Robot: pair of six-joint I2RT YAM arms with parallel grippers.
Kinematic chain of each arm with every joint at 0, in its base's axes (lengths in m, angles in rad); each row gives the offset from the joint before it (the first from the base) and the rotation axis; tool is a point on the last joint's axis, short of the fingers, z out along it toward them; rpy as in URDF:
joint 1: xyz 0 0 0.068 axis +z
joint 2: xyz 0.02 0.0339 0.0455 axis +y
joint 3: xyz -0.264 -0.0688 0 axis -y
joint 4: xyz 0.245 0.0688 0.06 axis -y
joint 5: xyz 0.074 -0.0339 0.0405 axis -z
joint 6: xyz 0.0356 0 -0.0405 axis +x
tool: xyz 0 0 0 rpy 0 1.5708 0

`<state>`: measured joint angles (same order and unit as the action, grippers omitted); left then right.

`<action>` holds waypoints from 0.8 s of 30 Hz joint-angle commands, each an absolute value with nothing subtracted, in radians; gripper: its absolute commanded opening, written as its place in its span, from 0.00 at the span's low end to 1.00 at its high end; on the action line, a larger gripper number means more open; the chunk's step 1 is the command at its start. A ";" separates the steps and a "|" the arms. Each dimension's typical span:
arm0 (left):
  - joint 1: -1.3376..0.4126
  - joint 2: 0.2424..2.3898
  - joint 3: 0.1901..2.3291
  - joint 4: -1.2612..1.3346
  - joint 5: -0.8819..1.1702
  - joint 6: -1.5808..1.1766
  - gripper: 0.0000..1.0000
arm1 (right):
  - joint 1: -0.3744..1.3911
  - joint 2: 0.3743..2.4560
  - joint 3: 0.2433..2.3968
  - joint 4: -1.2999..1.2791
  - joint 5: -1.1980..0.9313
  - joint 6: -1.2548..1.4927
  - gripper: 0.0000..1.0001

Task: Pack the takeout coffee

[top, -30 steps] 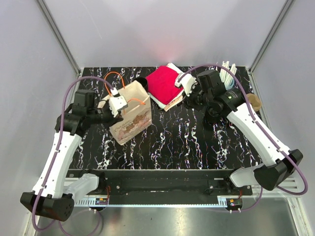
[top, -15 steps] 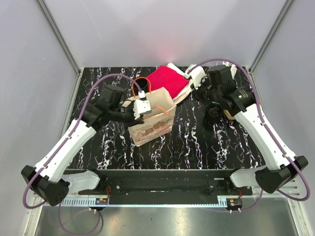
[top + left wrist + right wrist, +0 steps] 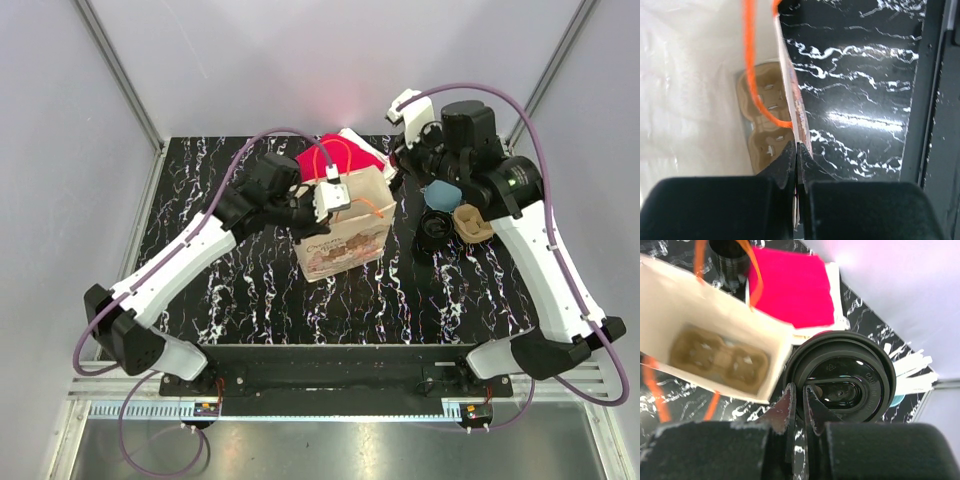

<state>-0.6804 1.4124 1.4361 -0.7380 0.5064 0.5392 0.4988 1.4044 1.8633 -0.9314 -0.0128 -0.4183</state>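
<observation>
A kraft paper bag (image 3: 345, 240) with orange handles stands open at mid-table. A cardboard cup carrier (image 3: 720, 357) lies on its bottom. My left gripper (image 3: 322, 198) is shut on the bag's near wall (image 3: 790, 95), at its top edge; in the left wrist view the gripper (image 3: 796, 147) shows its jaws pressed flat on the paper. A takeout coffee cup with a black lid (image 3: 845, 382) hangs just right of the bag's opening. My right gripper (image 3: 800, 390) is shut on the lid's rim. In the top view the cup is mostly hidden under the right wrist (image 3: 415, 150).
A red cloth (image 3: 335, 160) on white paper lies behind the bag, with a black cup (image 3: 730, 252) beside it. Another black-lidded cup (image 3: 435, 228), a brown cardboard piece (image 3: 470, 222) and a blue item (image 3: 440, 192) sit at the right. White sticks (image 3: 910, 367) lie farther back right.
My left arm has dragged the bag from the left side rightward to mid-table. My right arm has risen and swung back with the cup, now beside the bag's opening.
</observation>
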 commanded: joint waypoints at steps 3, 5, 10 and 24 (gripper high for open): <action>-0.693 1.474 1.551 -0.655 0.492 0.477 0.00 | 0.494 1.471 2.040 -1.031 -0.110 -0.373 0.00; -0.696 1.493 1.562 -0.652 0.497 0.465 0.04 | 0.494 1.488 2.083 -1.063 -0.141 -0.361 0.00; -0.703 1.496 1.559 -0.634 0.505 0.453 0.30 | 0.494 1.531 2.128 -1.129 -0.262 -0.327 0.00; -0.703 1.405 1.566 -0.586 0.476 0.443 0.99 | 0.500 1.585 2.112 -1.200 -0.379 -0.302 0.00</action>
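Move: Off to the right hand's left, about 12 cm away, 3 cm back and some 13 cm lower, lies the centre of the paper bag's mouth; this hand holds the lidded coffee cup. The pink cloth is about 10 cm ahead and 11 cm left, the blue straw cup 4 cm ahead and 14 cm right, and a black cup 7 cm back and 12 cm right, all far below. From the left hand, pinching the near rim, the mouth's centre is about 7 cm ahead, 6 cm right, level. Carrying the coffee cup over towards the bag's mouth, the right hand first lifts about 2.5 cm, then swings about 5 cm left and 3.5 back while sinking again, tipping down some 15 degrees and turning counter-clockwise; its fingers keep their grip. The left hand nudges the rim a little right and forward, spreads its fingers wide to let go, then rises. ##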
